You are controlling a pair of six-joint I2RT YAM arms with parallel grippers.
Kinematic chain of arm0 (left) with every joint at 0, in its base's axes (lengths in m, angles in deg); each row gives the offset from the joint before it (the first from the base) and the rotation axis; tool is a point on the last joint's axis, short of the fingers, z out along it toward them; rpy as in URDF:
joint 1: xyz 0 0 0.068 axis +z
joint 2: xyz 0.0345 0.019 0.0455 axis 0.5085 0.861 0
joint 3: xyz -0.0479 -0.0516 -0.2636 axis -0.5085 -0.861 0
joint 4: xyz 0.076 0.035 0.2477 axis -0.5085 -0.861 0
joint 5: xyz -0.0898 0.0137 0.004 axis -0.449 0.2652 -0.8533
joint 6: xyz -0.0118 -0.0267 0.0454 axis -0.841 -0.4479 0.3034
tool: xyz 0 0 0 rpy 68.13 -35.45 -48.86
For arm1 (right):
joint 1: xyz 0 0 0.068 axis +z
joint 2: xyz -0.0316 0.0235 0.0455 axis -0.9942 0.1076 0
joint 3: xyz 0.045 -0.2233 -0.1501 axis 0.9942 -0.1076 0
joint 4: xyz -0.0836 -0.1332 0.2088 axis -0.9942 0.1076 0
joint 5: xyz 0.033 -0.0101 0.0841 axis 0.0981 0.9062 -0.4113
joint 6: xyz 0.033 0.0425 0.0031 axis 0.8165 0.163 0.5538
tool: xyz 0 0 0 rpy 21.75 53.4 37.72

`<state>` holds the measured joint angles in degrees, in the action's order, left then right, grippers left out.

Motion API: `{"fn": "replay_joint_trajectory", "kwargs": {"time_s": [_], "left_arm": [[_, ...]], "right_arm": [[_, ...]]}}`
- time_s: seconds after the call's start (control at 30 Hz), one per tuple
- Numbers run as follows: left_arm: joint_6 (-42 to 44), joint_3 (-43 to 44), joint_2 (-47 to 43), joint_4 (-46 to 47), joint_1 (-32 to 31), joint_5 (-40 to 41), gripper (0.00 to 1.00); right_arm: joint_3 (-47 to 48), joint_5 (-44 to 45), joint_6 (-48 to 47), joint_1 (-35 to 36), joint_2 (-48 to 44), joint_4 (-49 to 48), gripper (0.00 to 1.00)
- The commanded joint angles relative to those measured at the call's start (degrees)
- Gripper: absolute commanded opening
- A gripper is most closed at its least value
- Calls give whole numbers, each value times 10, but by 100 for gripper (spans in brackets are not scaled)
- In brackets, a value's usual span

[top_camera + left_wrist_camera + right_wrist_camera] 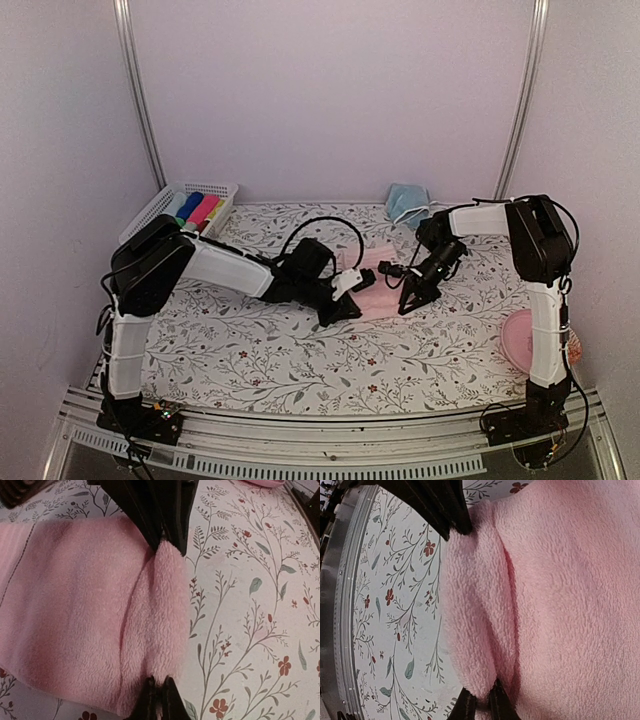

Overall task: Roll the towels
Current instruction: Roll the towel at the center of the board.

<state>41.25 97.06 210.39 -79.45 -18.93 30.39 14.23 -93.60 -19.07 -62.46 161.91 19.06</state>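
The pale pink towel (378,283) lies flat in the middle of the table, its near edge pinched up into a low ridge (167,605). My left gripper (347,306) (159,684) is shut on one end of that ridge. At the other end, my right gripper (408,300) (481,696) is shut on the same edge of the pink towel (560,600). Each wrist view shows the other gripper's dark fingers (165,525) (445,515) at the top. The light blue towel (404,204) sits crumpled at the back of the table, away from both grippers.
A white basket (160,205) holding bright cloth tubes stands at the back left. A round pink plate (519,340) lies at the right edge beside the right arm. The table's metal front rail (340,630) runs well in front of the towel's pinched edge.
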Motion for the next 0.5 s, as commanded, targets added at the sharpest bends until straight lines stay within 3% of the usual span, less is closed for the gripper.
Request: {"fn": "replay_joint_trajectory", "kwargs": {"time_s": [0.0,0.23,0.47], "left_arm": [[-36,12,24,-13,12,12,0],[-88,15,43,-13,44,-46,0],[-122,50,73,-45,60,-82,0]], "right_arm": [[-3,28,6,0,10,-5,14],[-25,24,-3,-3,-35,-32,30],[-96,12,-36,-4,-138,-109,42]]}}
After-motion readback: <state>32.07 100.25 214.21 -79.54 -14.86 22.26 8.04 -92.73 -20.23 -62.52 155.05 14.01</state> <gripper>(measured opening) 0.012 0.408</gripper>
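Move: Both hands already pinch the near rolled edge of the pink towel, the left hand at its left end and the right at its right end. The middle of the towel, still flat, lies about 8 cm ahead and 4 cm to the right of the left hand, a centimetre or two lower; from the right hand it is some 8 cm ahead and 5 cm left. The blue cloth is about 28 cm straight ahead of the right hand, the pink plate roughly 24 cm to its right and 6 cm back. Forward by some 2 cm, sinking slightly, the left hand rolls its pinched end of the towel's near edge over towards the flat part, its wrist tipping forward about 10 degrees with the fingers kept shut. The right hand first stays put while its fingers open to let go of the other end, then lifts about 1.5 cm. ##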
